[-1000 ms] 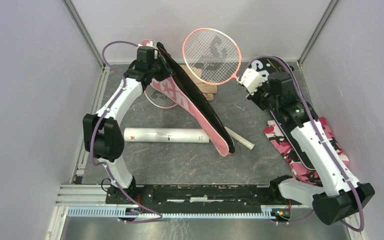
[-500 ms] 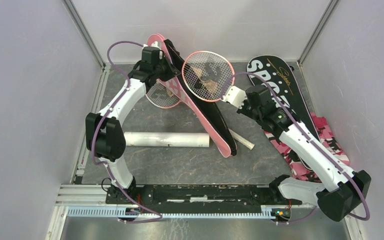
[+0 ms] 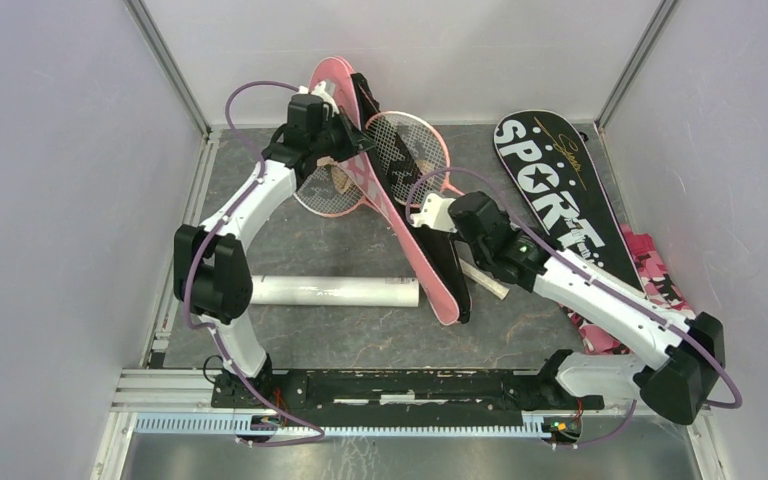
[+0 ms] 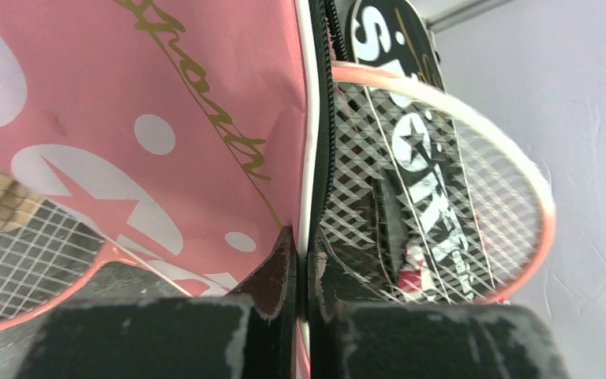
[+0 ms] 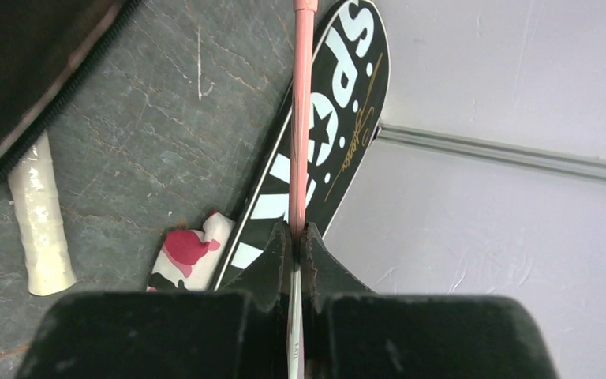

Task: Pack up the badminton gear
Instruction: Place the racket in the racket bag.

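Observation:
My left gripper (image 3: 345, 135) is shut on the zipper edge of the pink and black cover (image 3: 430, 255), holding its wide end up at the back. In the left wrist view the jaws (image 4: 301, 245) pinch that cover's (image 4: 166, 118) piping. My right gripper (image 3: 430, 212) is shut on the pink shaft (image 5: 301, 118) of a racket. Its strung head (image 3: 405, 150) lies against the cover's open side (image 4: 442, 197). A second racket (image 3: 322, 195) lies on the floor under the cover. The long white tube (image 3: 335, 291) lies near the front. No shuttlecocks show.
A black "SPORT" cover (image 3: 550, 190) lies at the right, over a pink camouflage cloth (image 3: 650, 290). A white racket grip (image 3: 485, 280) sticks out from under the pink cover. Tan cloth (image 3: 343, 178) shows beneath the second racket. Grey walls stand close on three sides.
My right arm has swung the racket left and down, from the back wall to the pink cover's opening. My left gripper has lifted the cover's wide end up and to the right.

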Robot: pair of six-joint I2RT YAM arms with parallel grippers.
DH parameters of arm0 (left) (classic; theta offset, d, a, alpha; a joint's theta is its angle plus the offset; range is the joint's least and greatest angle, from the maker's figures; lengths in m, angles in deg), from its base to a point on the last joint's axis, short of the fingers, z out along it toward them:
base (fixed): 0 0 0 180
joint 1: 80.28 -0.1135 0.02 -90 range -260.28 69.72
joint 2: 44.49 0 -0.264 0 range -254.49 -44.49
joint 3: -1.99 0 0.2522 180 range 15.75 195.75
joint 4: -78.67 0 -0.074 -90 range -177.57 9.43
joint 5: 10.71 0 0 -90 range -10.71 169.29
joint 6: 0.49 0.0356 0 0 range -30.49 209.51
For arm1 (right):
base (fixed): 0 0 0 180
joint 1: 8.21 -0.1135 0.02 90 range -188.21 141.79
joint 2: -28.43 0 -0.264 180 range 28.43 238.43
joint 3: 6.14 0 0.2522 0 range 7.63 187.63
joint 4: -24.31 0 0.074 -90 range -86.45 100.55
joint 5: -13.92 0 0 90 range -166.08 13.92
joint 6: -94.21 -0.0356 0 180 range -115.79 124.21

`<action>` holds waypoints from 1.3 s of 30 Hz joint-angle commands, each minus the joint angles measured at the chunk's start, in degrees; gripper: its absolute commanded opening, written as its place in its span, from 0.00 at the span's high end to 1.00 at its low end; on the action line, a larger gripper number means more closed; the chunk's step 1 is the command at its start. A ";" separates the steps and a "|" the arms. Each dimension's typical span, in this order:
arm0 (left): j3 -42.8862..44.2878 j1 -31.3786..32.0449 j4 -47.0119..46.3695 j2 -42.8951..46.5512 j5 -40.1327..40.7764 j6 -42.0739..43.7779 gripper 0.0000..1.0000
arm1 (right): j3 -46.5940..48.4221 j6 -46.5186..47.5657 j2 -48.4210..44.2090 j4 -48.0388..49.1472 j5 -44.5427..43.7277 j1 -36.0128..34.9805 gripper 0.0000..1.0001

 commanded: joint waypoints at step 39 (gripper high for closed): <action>-14.43 1.28 -32.90 0.74 -14.37 -21.98 0.98 | 9.54 -19.02 8.71 4.04 49.24 14.08 0.22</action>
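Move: The right hand grips the racket by its shaft; the middle of the open pink racket bag lies about 16 cm to its left, 5 cm ahead and 10 cm lower. On the table some 18 cm below, a loose racket's handle lies 12 cm back and 2 cm right, and the black bag's middle 22 cm right and 7 cm ahead. The left hand pinches the bag's rim, with the bag's middle 10 cm back, 8 cm right and 12 cm below. Right hand takes the racket 13 cm left and forward into the bag, then opens; left draws rim rightward. ##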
